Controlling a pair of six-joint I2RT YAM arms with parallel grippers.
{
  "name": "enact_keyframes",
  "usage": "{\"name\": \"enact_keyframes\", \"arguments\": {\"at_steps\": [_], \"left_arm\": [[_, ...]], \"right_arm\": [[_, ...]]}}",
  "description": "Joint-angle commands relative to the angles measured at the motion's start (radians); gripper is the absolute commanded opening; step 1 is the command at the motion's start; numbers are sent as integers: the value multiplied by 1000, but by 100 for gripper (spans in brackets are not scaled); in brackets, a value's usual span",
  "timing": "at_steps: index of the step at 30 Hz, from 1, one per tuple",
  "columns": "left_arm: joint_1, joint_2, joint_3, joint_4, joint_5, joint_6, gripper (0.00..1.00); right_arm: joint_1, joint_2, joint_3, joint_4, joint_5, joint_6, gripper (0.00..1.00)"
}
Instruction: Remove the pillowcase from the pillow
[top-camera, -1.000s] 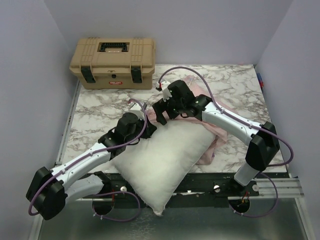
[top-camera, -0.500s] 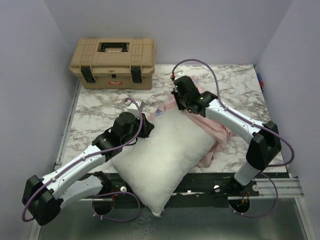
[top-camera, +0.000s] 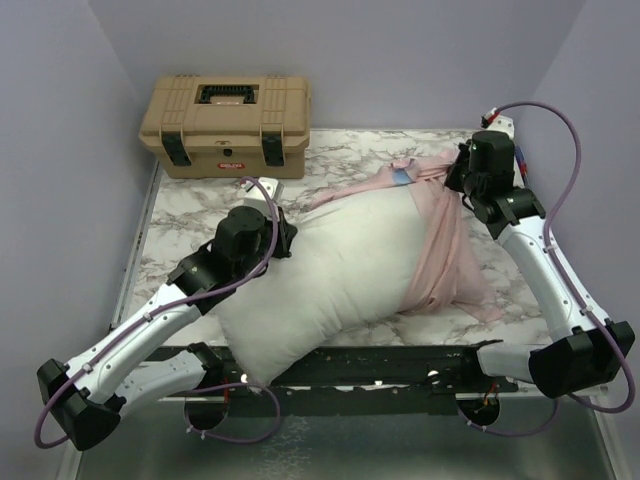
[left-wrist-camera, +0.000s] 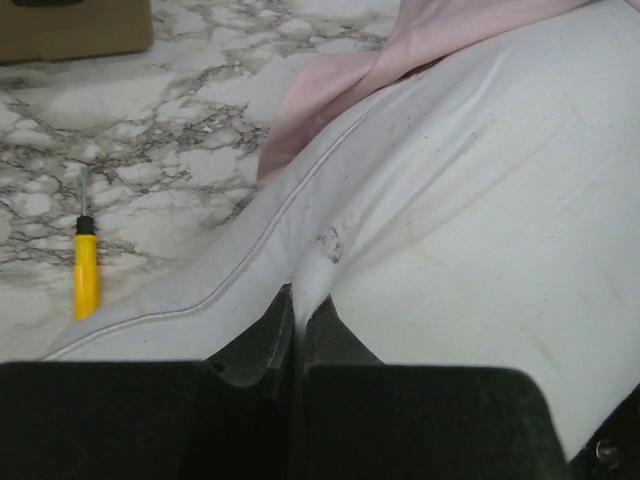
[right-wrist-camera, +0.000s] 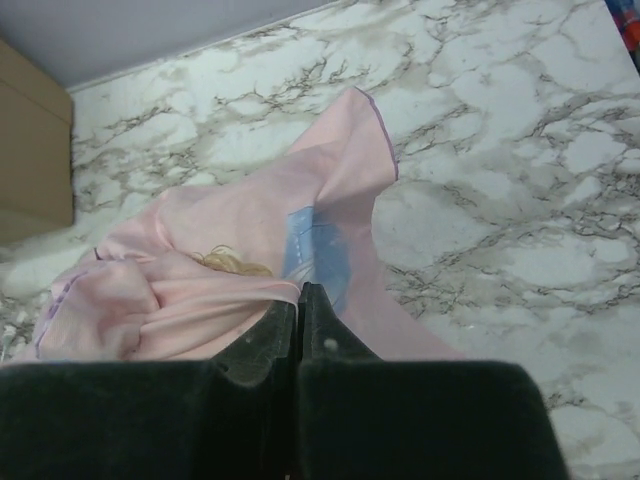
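The white pillow (top-camera: 330, 270) lies across the middle of the marble table. My left gripper (top-camera: 286, 240) is shut on a pinch of the pillow's (left-wrist-camera: 480, 200) white cover near its left seam, the left gripper (left-wrist-camera: 298, 298) showing fabric squeezed between its jaws. The pink pillowcase (top-camera: 440, 250) wraps only the pillow's right end and stretches taut up to the far right. There my right gripper (top-camera: 458, 176) is shut on a fold of the pillowcase (right-wrist-camera: 200, 270), at the right gripper's tips (right-wrist-camera: 300, 290), beside a blue printed patch.
A tan toolbox (top-camera: 228, 125) stands at the back left. A yellow screwdriver (left-wrist-camera: 86, 270) lies on the marble left of the pillow. A small blue and red item (top-camera: 519, 158) sits by the right wall. The pillow's near corner overhangs the table's front edge.
The right gripper shut on the pillowcase and swung to the far right corner, pulling the case down the pillow. The pillow turned and its near corner swung left and back. The left gripper kept its pinch.
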Motion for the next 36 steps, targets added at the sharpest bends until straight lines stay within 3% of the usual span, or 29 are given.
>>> {"name": "enact_keyframes", "arguments": {"at_steps": [1,6,11,14,16,20,22,30,36], "left_arm": [[34,-23,98,-181,-321,115,0],[43,-14,113,-204,-492,169,0],[49,21,50,-160,-491,194,0],[56,43,37,-156,-492,200,0],[59,43,32,-157,-507,207,13],[58,25,32,-148,-420,227,50],[58,22,38,-143,-352,228,58],[13,49,91,-150,-149,202,66],[-192,121,147,-150,-223,172,67]], "right_arm": [[-94,-41,-35,116,59,70,1],[-102,-1,-41,128,-134,56,1],[-100,-9,-110,233,-524,35,26],[-100,-16,-138,248,-634,62,36],[-100,-26,-161,241,-666,74,43],[-99,-68,-222,205,-692,81,54],[-98,-99,-260,184,-700,77,59],[-98,-219,-399,82,-724,79,71],[-98,-297,-512,46,-772,74,81]]}}
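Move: My shut right hand grips the case's far edge; the bunched middle of the pillowcase lies about 10 cm back, 2 cm to its left and 14 cm below, with the pillow's middle some 15 cm back and 23 cm left. My left hand pinches the pillow's seam; the pillow's middle is roughly 5 cm back and 7 cm right of it, the toolbox 27 cm ahead and 14 cm left, the yellow screwdriver 5 cm ahead and 7 cm left. With my left hand still pinching the pillow, I lift slightly, swing it about 9 cm left and a little forward while sinking and rolling its left side up, then open, let go and drift back right over the pillow. My right hand follows left about 7 cm, turning counter-clockwise, opens and releases the case, then draws back and down some 10 cm towards the case's loose part. ##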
